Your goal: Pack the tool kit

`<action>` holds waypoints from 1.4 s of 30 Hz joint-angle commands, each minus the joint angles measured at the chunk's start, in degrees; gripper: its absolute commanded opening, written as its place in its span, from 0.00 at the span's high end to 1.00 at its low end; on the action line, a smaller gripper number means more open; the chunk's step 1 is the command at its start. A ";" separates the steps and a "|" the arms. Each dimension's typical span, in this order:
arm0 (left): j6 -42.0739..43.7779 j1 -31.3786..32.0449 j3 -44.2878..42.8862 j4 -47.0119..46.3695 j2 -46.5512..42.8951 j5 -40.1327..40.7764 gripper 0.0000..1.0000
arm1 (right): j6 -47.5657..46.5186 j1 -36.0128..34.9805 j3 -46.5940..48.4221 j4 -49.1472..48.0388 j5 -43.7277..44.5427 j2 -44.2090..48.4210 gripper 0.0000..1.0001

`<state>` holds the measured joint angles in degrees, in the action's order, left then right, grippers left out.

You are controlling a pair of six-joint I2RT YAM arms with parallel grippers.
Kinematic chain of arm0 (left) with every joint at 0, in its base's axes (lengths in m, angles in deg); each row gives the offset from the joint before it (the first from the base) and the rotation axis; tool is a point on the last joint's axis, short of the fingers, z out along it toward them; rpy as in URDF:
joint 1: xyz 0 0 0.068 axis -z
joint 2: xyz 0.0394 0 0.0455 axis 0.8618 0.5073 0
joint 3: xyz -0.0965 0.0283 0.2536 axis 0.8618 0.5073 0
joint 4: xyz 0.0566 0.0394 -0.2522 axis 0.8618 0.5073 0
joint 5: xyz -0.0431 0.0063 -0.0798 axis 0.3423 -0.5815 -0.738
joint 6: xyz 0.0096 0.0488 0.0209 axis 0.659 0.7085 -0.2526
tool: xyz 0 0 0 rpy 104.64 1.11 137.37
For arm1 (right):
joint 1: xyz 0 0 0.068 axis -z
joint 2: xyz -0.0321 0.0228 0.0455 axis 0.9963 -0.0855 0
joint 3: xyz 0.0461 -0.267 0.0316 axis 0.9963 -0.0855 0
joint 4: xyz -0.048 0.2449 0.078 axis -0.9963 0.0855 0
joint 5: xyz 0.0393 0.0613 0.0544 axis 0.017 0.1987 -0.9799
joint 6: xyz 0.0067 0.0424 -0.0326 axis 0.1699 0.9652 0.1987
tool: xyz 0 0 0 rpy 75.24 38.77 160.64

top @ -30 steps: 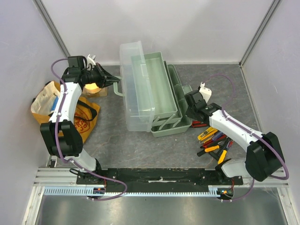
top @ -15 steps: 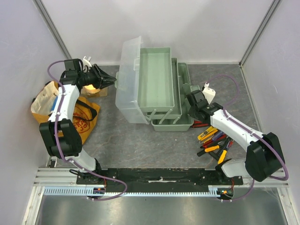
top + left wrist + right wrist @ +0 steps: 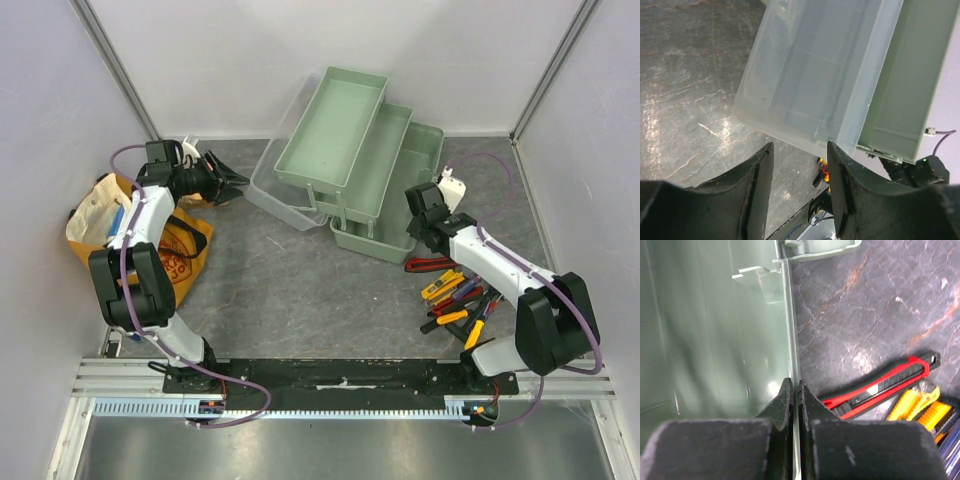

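The sage-green toolbox (image 3: 372,232) lies open, its cantilever trays (image 3: 335,125) fanned toward the back wall. Its translucent lid (image 3: 272,186) rests on the left. My left gripper (image 3: 238,182) hangs open a little left of the lid, with nothing between its fingers (image 3: 760,190); the lid (image 3: 815,75) fills the left wrist view ahead of it. My right gripper (image 3: 415,232) is shut on the thin right wall of the toolbox (image 3: 789,315). Hand tools (image 3: 458,298) lie in a heap at the right. A red utility knife (image 3: 880,387) lies just beside the right gripper (image 3: 795,387).
A yellow-orange cloth bag (image 3: 185,252) sits under the left arm by the left wall. Yellow-handled tools (image 3: 922,407) lie past the knife. White walls close in the back and both sides. Grey stone tabletop (image 3: 290,290) shows in front of the toolbox.
The lid swung down to the left and the trays fanned out toward the back. My left gripper let go of the lid and opened. The right gripper stayed shut on the box wall.
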<state>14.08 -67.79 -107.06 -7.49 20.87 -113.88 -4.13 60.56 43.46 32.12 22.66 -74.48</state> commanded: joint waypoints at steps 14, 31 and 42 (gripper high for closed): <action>2.14 0.63 1.72 1.86 -4.39 18.17 0.45 | -33.97 11.87 0.52 -15.20 -27.46 -5.56 1.00; 2.50 0.63 2.51 3.97 -8.86 27.40 0.36 | -30.48 13.11 13.17 -14.94 -32.06 -10.67 1.00; 5.57 0.45 -1.01 8.36 -14.23 35.40 0.09 | -19.06 13.20 17.13 -3.70 -7.00 3.84 0.41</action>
<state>16.14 -67.27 -105.18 -1.28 9.74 -84.09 -28.12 73.48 56.18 23.09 3.71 -76.43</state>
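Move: The open tool box, its right rim pinched near the near corner by the right hand, has the middle of its base some 13 cm ahead of that hand and 6 cm left. The red knife lies about 6 cm back and 6 cm right, the yellow cutter 12 cm back and 9 cm right. From the left hand the lid's middle is roughly 9 cm ahead, 14 cm right and below; the yellow roll stands level with this hand, 12 cm left. The tool box's held rim is pushed forward about 9 cm by the right hand, which drifts right, then back left, turning some 30 degrees counter-clockwise; it then opens, lets go and rises about 9 cm. Beside the lid, the half-open left hand sinks 3 cm while sweeping 6–7 cm left towards the yellow roll, rolling and turning counter-clockwise, then opens wide and lifts again. ##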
